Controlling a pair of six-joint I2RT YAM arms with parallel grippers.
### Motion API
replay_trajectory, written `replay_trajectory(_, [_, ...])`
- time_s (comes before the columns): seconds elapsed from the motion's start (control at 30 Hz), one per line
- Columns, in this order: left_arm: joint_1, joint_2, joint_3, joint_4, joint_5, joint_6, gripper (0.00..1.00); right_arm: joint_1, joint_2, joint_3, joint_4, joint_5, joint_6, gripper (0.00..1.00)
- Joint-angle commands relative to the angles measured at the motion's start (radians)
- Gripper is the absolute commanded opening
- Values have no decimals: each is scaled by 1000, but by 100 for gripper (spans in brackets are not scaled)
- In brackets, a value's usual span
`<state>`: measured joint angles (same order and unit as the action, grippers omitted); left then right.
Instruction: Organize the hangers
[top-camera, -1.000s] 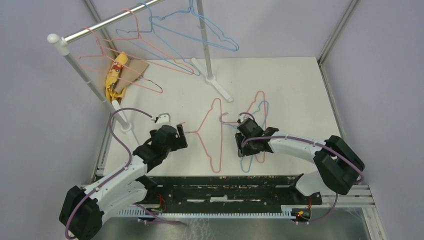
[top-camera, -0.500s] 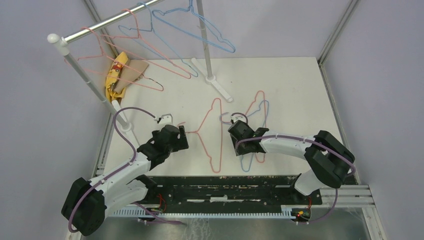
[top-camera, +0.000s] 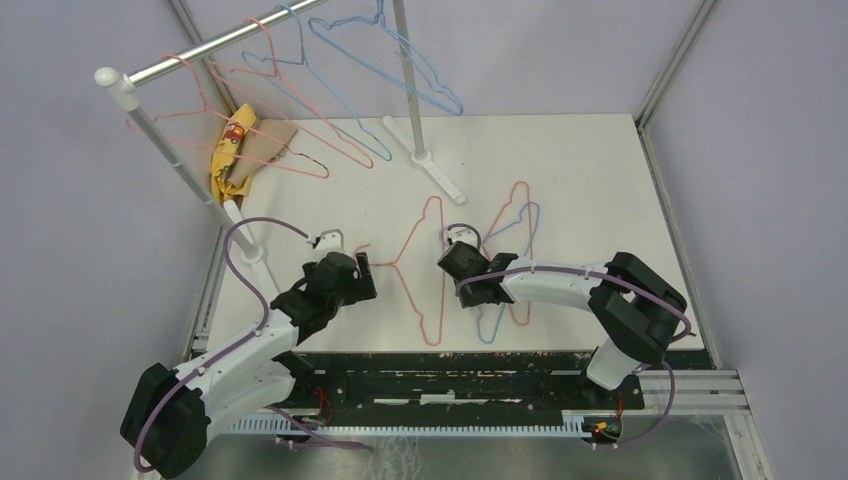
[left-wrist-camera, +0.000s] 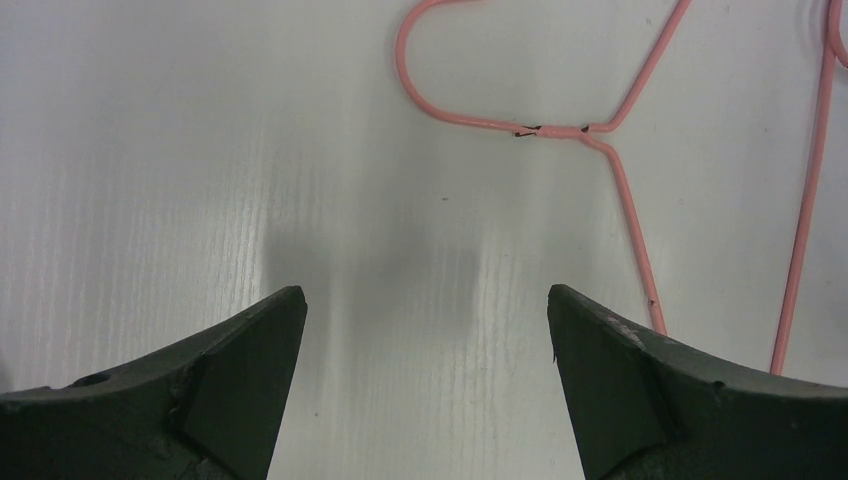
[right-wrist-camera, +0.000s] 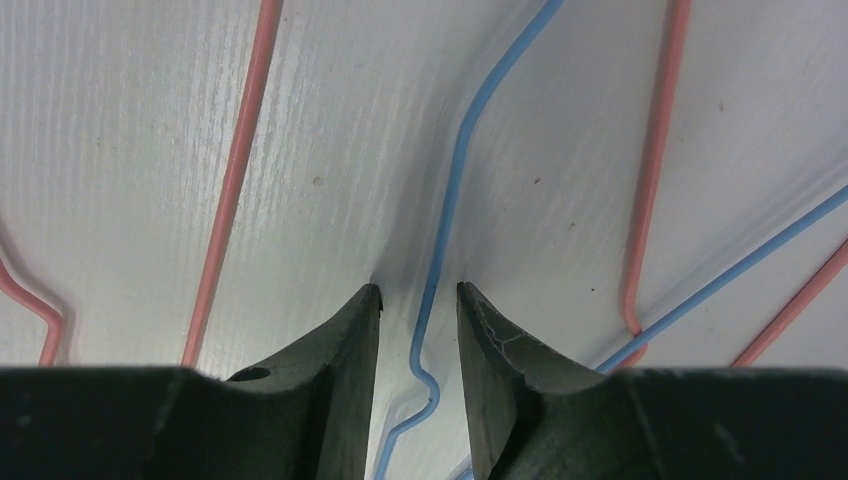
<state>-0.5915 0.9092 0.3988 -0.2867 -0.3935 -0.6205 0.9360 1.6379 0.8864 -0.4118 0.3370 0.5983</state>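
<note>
A pink hanger (top-camera: 440, 320) lies flat on the white table, its hook pointing left toward my left gripper (top-camera: 366, 270). In the left wrist view that gripper (left-wrist-camera: 425, 292) is wide open over bare table, with the pink hook and neck (left-wrist-camera: 560, 129) a little ahead of it. To the right, a blue hanger (top-camera: 482, 325) and another pink hanger (top-camera: 519, 186) lie overlapped. My right gripper (top-camera: 450, 262) is low over them. Its jaws (right-wrist-camera: 419, 288) stand narrow either side of the blue wire (right-wrist-camera: 455, 170), with a small gap on each side. Several pink and blue hangers (top-camera: 385, 64) hang on the rail.
The silver rail (top-camera: 220, 45) runs across the back left on white poles (top-camera: 180, 160), one foot (top-camera: 440, 178) reaching into the table. A yellow object on cardboard (top-camera: 235, 150) lies behind the left pole. A black bar (top-camera: 450, 370) lines the near edge.
My right gripper has slid left along the blue hanger and its jaws have narrowed around the wire. The hangers on the rail sway slightly. My left gripper stays open, barely moved.
</note>
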Motion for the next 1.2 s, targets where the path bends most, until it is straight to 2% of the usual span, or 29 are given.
replay_trajectory(0.0, [-5, -19, -7, 25, -25, -22, 98, 0, 84, -52, -101, 51, 12, 42])
replay_trajectory(0.17, [-5, -10, -5, 22, -22, -21, 98, -15, 129, -39, -106, 46, 18, 19])
replay_trajectory(0.23, [-5, -14, -4, 17, -26, -19, 98, -38, 128, -45, -95, 20, 10, 1])
replay_trajectory(0.4, [-5, -27, -4, 20, -28, -23, 98, -51, 48, -71, -55, -10, -24, 0])
replay_trajectory(0.6, [-5, -13, 11, 14, -24, -23, 97, -52, -239, -85, 0, -118, -60, 0])
replay_trajectory(0.77, [-5, -16, 15, 14, -17, -29, 97, -70, -413, -47, 16, -239, -56, 0])
replay_trajectory(1.07, [-6, -23, 10, 10, -10, -36, 97, -90, -524, 28, 58, -470, -8, 1])
replay_trajectory(1.17, [-6, -32, 18, -1, -14, -33, 97, -94, -541, 100, 50, -537, -6, 1])
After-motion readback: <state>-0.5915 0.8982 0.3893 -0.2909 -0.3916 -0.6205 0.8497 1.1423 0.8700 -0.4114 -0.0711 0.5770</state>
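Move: The blue hanger's near shoulder wire already lies between the right gripper's half-open fingers, about 1 cm ahead of the hand point; that hanger's middle is some 6 cm ahead and 6 cm to the right. The left pink hanger's middle is about 7 cm ahead and 9 cm left, the right pink hanger's roughly 9 cm ahead and 6 cm right, all at table level. From the left hand, the blue shoulder wire is about 21 cm right, 1 cm back and 5 cm down. Shut the right gripper on the blue hanger's shoulder wire while easing about 1.5 cm forward along the table, then draw back and a little right. With the pinch kept, raise it about 15 cm away from the pink hangers, drifting left and slightly back as you climb, and roll the hand some 30 degrees so its left side comes up. ##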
